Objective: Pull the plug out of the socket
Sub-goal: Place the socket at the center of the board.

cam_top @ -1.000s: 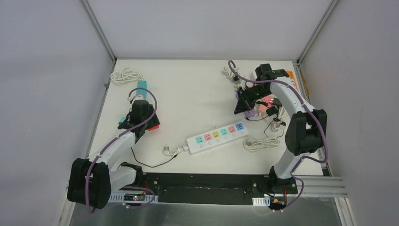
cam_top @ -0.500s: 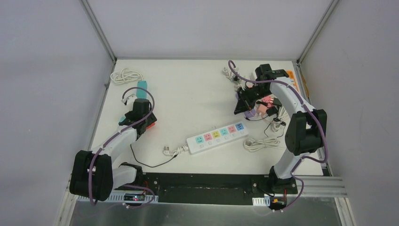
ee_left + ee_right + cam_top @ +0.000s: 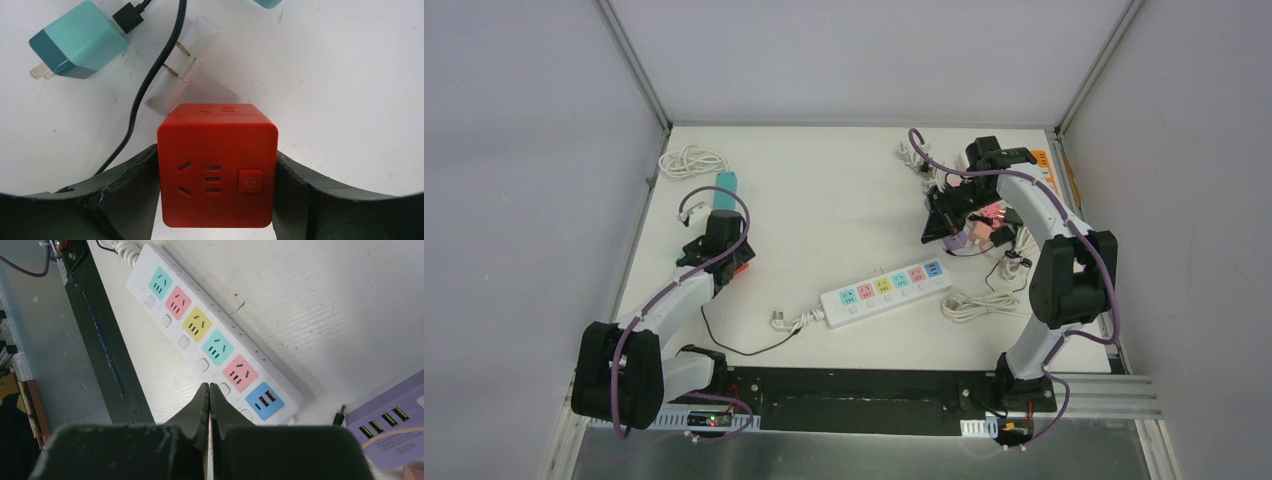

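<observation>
A red cube socket (image 3: 217, 170) rests on the white table, and my left gripper (image 3: 216, 150) is opening around it, one black finger at each side. The cube's face toward the camera shows empty slots and a power button. Just beyond it lies a translucent white plug (image 3: 182, 62) with two metal prongs, apart from the cube. A teal charger plug (image 3: 80, 45) with a black cable lies further left. From above, the cube (image 3: 744, 265) is at the left of the table. My right gripper (image 3: 209, 386) is shut on nothing, held above the table at the back right.
A white power strip (image 3: 886, 290) with coloured outlets lies mid-table, its plug (image 3: 777, 320) beside a thin black cable (image 3: 734, 348). White cable coils lie at back left (image 3: 692, 160) and near right (image 3: 979, 305). A purple USB strip (image 3: 390, 425) and other adapters (image 3: 994, 225) crowd the back right. A teal bar (image 3: 726, 187) lies behind the left arm.
My left arm has drawn back a little toward the near left, uncovering more of the teal bar. The red cube has barely shifted. The right arm has not moved.
</observation>
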Tool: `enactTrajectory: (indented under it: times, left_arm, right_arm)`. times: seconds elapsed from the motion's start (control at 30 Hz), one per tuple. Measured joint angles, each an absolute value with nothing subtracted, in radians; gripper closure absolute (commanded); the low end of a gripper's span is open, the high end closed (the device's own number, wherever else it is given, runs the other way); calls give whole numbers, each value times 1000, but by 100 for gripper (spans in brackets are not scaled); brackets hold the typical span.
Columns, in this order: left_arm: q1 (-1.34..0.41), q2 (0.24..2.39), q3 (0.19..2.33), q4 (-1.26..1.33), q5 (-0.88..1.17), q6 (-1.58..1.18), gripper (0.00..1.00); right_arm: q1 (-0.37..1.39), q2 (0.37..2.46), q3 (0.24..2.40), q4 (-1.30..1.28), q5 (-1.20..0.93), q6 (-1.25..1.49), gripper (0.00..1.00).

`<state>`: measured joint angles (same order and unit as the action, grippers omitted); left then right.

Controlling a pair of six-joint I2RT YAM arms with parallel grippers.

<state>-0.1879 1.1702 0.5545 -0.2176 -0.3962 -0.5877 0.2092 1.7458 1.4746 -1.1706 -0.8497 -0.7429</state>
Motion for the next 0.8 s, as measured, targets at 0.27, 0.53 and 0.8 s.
enactTrajectory:
  times: [0.27, 0.53, 0.8]
  left_arm:
    - [-187, 1119, 577, -290, -396, -596, 11]
    - [-187, 1057, 607, -344, -385, -611, 1]
    - [-187, 960, 645, -391, -316, -617, 1]
  right_arm:
    - [209, 1746, 1475, -1170, -850, -743, 100]
    - [209, 1746, 1474, -1170, -850, -743, 100]
    - [209, 1746, 1474, -1171, -850, -751, 100]
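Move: The red cube socket stands between the left hand's still-touching fingers, its middle about 1 cm below their midpoint. From that hand, the white plug adapter lies some 4 cm ahead and 6 to the left, the teal charger about 3 ahead and 12 left, and the teal strip about 17 ahead and 4 left, all 2 to 3 cm below. From the right hand the red socket is roughly 43 cm left, 5 back and 12 below. Opening first, the left hand eases its already loosening fingers out to full width, so that both pads come free of the red socket's sides, then climbs away from it, about 6 cm up and slowly at the start, faster later. Late in the climb the wrist tilts some 10 degrees, the fingertips lifting slightly and swinging to the right. ##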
